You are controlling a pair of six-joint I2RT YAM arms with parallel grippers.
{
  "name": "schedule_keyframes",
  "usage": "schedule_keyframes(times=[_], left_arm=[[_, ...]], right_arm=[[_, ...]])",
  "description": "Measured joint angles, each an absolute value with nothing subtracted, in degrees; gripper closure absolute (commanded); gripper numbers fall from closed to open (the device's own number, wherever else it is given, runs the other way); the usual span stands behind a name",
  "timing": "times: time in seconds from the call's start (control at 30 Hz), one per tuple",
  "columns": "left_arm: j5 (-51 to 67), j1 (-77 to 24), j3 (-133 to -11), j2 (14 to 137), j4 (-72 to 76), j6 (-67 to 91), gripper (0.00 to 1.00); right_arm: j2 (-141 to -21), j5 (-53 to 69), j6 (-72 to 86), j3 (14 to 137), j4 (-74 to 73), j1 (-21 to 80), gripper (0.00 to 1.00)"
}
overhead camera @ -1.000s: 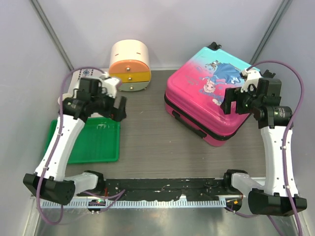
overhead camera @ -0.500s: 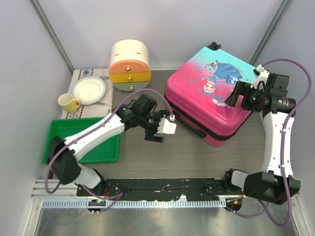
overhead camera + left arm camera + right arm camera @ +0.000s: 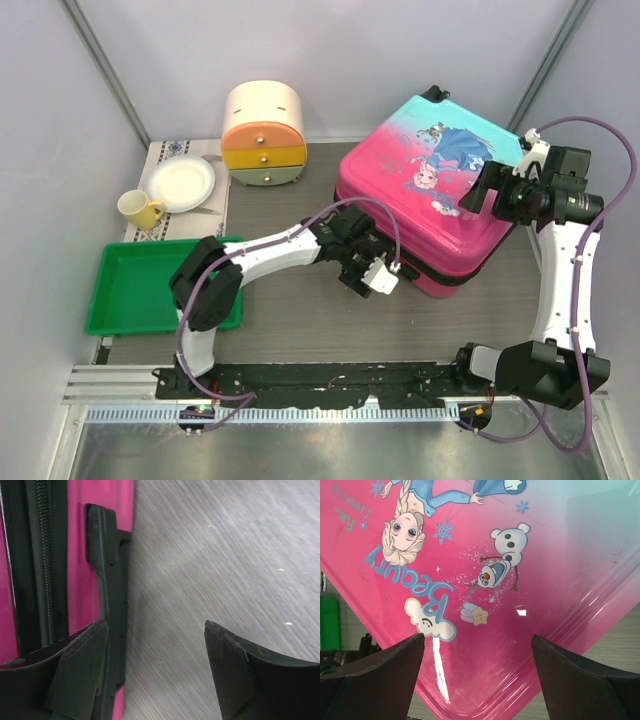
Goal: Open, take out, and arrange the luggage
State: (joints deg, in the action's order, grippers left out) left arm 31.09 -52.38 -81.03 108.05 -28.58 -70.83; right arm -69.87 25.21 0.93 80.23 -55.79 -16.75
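Observation:
The luggage lies flat at the right of the table, its pink and turquoise lid with the cartoon print facing up and shut. Its black zip and black side handle run along the near-left side. My left gripper is low at that side, open. One of its fingers overlaps the handle's far end, and bare table shows in the left gripper. My right gripper hovers open over the lid's right corner. In the right wrist view the gripper frames the pink lid.
A round cream-and-orange drawer box stands at the back. A green tray lies at the left. Behind it a white plate and a yellow mug rest on a patterned mat. Grey walls close in both sides.
My left arm has swung from above the green tray across the table to the luggage's near-left side, its jaws narrowing a little. The right gripper shifted slightly right over the lid.

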Motion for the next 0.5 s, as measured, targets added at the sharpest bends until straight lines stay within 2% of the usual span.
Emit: schedule_keyframes(times=[0.2,0.27,0.37,0.4,0.43,0.47,0.5], left_arm=[[31.11,-52.38,-85.34,113.56,-25.5,-71.05,0.25],[31.09,-52.38,-86.72,114.69,-25.43,-71.05,0.32],[31.05,-52.38,-88.27,116.49,-26.09,-71.31,0.48],[30.85,-52.38,-88.79,117.27,-26.09,-71.55,0.59],[30.57,-52.38,-89.21,117.97,-26.0,-72.05,0.65],[30.33,-52.38,-89.58,118.37,-25.89,-72.55,0.81],[29.93,-52.38,-90.06,118.5,-25.69,-73.06,0.87]], right_arm=[[-70.87,26.37,1.21,80.82,-55.77,-16.88,0.05],[-70.87,26.59,1.21,80.86,-55.77,-16.88,0.05],[-70.91,26.83,1.19,81.01,-55.92,-16.99,0.05],[-71.02,26.94,1.19,81.23,-56.23,-16.99,0.05],[-71.07,26.96,1.17,81.38,-56.49,-16.99,0.05],[-71.33,26.98,1.02,81.84,-57.17,-17.08,0.05],[-71.59,27.03,0.97,82.21,-57.58,-17.15,0.05]])
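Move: The suitcase's black side handle lies just off the left hand: about 4 cm ahead, 3 cm to its right and 3 cm lower. The suitcase's middle is some 16 cm ahead and 13 cm to the right, roughly level in height. The orange drawer cabinet stands about 27 cm ahead and 25 cm left. From the right hand, the handle lies about 17 cm left, 3 cm back and 20 cm below. Bring the left gripper, fingers slanting down and to the right, about 5 cm forward and right towards the suitcase's side handle, sinking roughly 2 cm on the way. Keep the wrist's attitude as it is; once the fingers are around the handle bar, draw them from wide open to less than half open so that they pinch it from both sides. ##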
